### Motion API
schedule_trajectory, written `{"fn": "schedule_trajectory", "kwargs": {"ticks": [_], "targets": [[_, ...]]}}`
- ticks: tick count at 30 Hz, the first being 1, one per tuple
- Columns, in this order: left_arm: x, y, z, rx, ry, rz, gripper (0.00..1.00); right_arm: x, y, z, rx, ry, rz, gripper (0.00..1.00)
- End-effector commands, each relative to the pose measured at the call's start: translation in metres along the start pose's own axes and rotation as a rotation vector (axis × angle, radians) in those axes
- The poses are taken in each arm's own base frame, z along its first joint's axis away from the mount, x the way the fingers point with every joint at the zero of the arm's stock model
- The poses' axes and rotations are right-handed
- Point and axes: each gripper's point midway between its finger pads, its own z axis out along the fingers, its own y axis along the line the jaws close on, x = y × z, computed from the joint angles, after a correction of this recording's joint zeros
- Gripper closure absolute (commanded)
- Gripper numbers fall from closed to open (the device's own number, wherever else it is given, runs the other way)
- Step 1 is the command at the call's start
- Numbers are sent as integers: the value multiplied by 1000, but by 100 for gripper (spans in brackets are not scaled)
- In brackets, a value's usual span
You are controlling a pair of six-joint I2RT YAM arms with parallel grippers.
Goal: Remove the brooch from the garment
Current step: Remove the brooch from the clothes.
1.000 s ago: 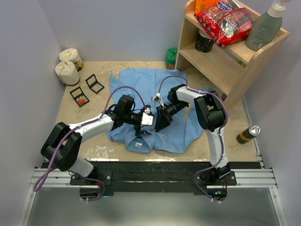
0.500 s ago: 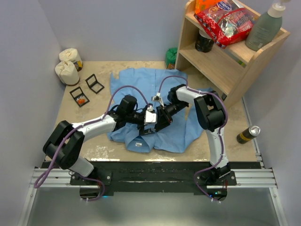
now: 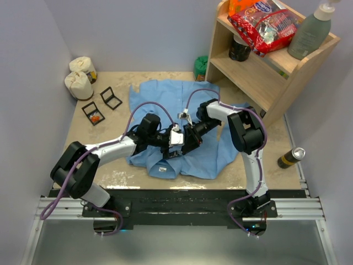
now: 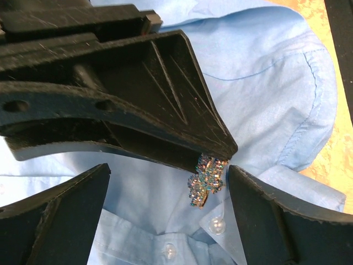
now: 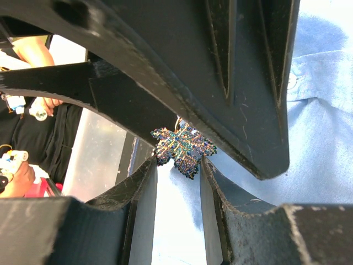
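Note:
The garment (image 3: 165, 96), a light-blue button-up shirt, lies spread on the table. The brooch (image 5: 183, 148), a glittering leaf of blue-green stones, sits pinched between the tips of my right gripper (image 5: 177, 165), which is shut on it. In the left wrist view the brooch (image 4: 207, 179) hangs at the right gripper's tip, just above the shirt's collar and white buttons (image 4: 214, 224). My left gripper (image 4: 168, 187) is open and straddles it, its right-hand finger (image 4: 276, 221) close beside the brooch. From above, both grippers meet over the shirt's middle (image 3: 179, 138); the brooch is hidden there.
A wooden shelf (image 3: 265, 66) with a snack bag and bottles stands at the back right. Two white sacks (image 3: 80, 77) and two small black boxes (image 3: 102, 105) are at the back left. A dark can (image 3: 290, 157) lies by the right edge.
My left gripper has barely moved, close beside the right gripper, and straddles the brooch; its jaws have narrowed slightly. The right gripper has held still.

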Motion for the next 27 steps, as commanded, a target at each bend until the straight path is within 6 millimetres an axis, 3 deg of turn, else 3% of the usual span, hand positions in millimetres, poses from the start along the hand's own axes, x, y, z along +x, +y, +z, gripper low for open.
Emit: {"fn": "schedule_trajectory", "kwargs": {"ticks": [1,8,15,27], "targets": [[-2,-1,3,0,-17,37,10,-15,22,-2,-28,-55,-9,83],[-5,1,3,-6,-26,36,20,-14,21,-2,-29,-53,-7,83],[1,3,4,-18,-9,25,51,-14,21,-2,-28,-52,-7,83],[-1,2,5,-10,-12,15,63,-12,21,-1,-29,-48,-5,83]]}}
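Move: The brooch sits just inside the left hand's open fingers, about 1 cm back, 1 cm to the right and 1 cm below the hand point. The clothes spread beneath, their middle some 9 cm ahead, level sideways and 5 cm down; the white collar label lies roughly 6 cm back, 6 cm left and 5 cm down. The right hand already holds the brooch at its fingertips, about 1 cm back and 1 cm left. Left hand eases about 1 cm back and down, closing its wide-open fingers around the brooch; right keeps its pinch. ##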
